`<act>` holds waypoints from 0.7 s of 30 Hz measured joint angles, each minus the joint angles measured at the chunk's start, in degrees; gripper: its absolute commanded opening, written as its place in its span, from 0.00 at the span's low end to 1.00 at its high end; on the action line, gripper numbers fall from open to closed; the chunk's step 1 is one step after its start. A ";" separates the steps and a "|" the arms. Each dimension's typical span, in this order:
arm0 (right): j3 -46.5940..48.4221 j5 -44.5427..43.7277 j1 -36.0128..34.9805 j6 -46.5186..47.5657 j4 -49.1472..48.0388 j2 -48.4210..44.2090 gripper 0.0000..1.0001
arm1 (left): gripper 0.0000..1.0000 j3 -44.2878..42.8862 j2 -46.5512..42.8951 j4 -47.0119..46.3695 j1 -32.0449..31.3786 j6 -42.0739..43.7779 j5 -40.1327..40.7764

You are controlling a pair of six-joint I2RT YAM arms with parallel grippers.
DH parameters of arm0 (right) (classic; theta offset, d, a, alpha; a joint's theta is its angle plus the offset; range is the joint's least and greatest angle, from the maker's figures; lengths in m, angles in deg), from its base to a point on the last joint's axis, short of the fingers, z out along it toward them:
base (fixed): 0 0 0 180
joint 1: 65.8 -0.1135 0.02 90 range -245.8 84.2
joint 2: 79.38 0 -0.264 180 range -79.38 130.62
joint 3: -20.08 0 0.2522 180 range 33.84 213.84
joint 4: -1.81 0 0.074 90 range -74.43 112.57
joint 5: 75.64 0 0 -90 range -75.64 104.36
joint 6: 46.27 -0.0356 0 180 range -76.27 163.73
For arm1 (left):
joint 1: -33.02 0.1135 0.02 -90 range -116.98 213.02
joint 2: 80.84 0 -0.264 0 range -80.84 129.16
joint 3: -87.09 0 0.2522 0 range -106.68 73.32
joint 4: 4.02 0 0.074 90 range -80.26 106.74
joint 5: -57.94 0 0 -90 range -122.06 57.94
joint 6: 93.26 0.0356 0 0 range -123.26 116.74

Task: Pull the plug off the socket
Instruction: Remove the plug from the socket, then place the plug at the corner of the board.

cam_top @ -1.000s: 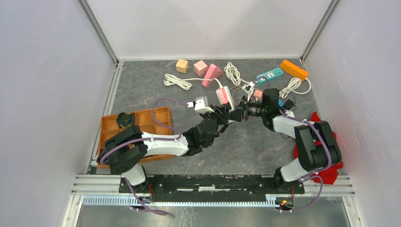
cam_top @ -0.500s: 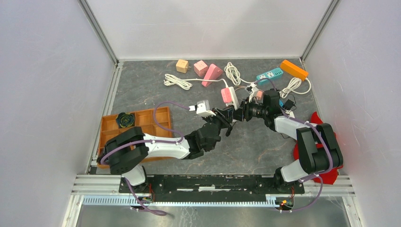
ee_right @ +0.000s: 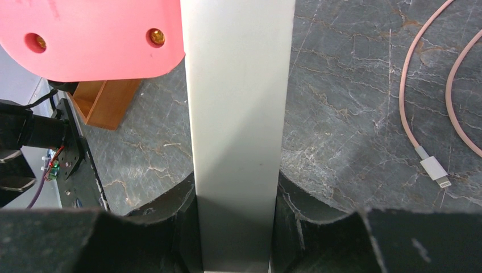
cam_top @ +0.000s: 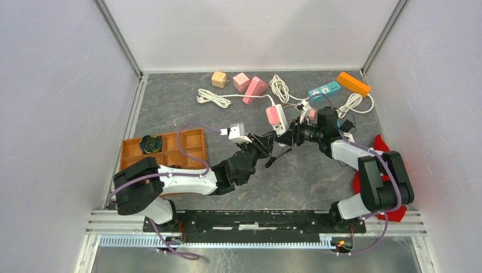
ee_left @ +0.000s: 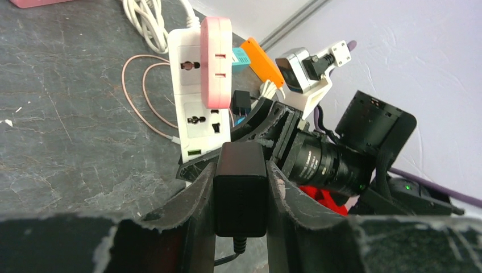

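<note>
My left gripper [ee_left: 240, 166] is shut on a black plug [ee_left: 240, 190], whose cable hangs out below the jaws. Beyond it stands the socket, a white power strip [ee_left: 196, 102] with a pink adapter plugged into it, the lower outlet bare. The plug's pins are hidden. From above, the left gripper [cam_top: 267, 147] sits a short gap below and left of the strip [cam_top: 277, 116]. My right gripper [ee_right: 236, 199] is shut on the strip's white body [ee_right: 236, 114]; from above, the right gripper [cam_top: 293, 133] meets the strip from the right.
An orange tray [cam_top: 170, 149] holding a black item [cam_top: 150, 144] lies at the left. Behind the strip are white cables [cam_top: 214, 98], pink blocks [cam_top: 254, 89], a teal strip [cam_top: 324, 90] and an orange one [cam_top: 353, 83]. A red cloth [cam_top: 392, 170] lies right. A pink cable [ee_right: 437, 85] loops nearby.
The left arm has drawn back down and left with the plug, opening a gap to the strip. The right gripper kept hold of the strip, which shifted slightly right.
</note>
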 measured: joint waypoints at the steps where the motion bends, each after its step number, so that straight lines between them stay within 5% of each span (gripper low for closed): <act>1: 0.00 0.17 0.09 0.13 0.09 -0.20 0.00 | 0.02 0.57 -0.83 -0.02 0.00 0.92 -0.72; 7: 0.00 1.62 0.85 0.85 0.07 -1.95 0.00 | 0.02 2.95 -6.86 1.42 -0.02 10.03 -7.34; 13: 0.00 3.54 1.92 1.29 0.07 -3.26 0.00 | 0.02 2.03 -15.30 12.66 1.36 21.42 -12.11; 21: 0.00 6.01 3.78 2.21 0.02 -6.14 0.00 | 0.02 -0.28 -22.38 26.01 19.45 24.04 -25.81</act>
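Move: My left hand already holds the black plug. The white power strip's middle is about 8 cm ahead and 4 cm to its right, near its height, with the pink plug on the strip some 9 cm ahead and 2 cm right. The white coiled cable lies about 26 cm ahead, 21 cm left and 20 cm lower. From my right hand, gripping the strip's near end, its middle is 5 cm ahead, 3 cm left and 4 cm above. Keeping my pinch on the black plug, I draw my left hand back about 2.5 cm and up, away from the strip, then swing it left and forward with growing speed, ending some 10 cm left and 4 cm higher, left side rolled up about 25 degrees. My right hand keeps its hold on the strip's near end and lifts it about 4 cm. ##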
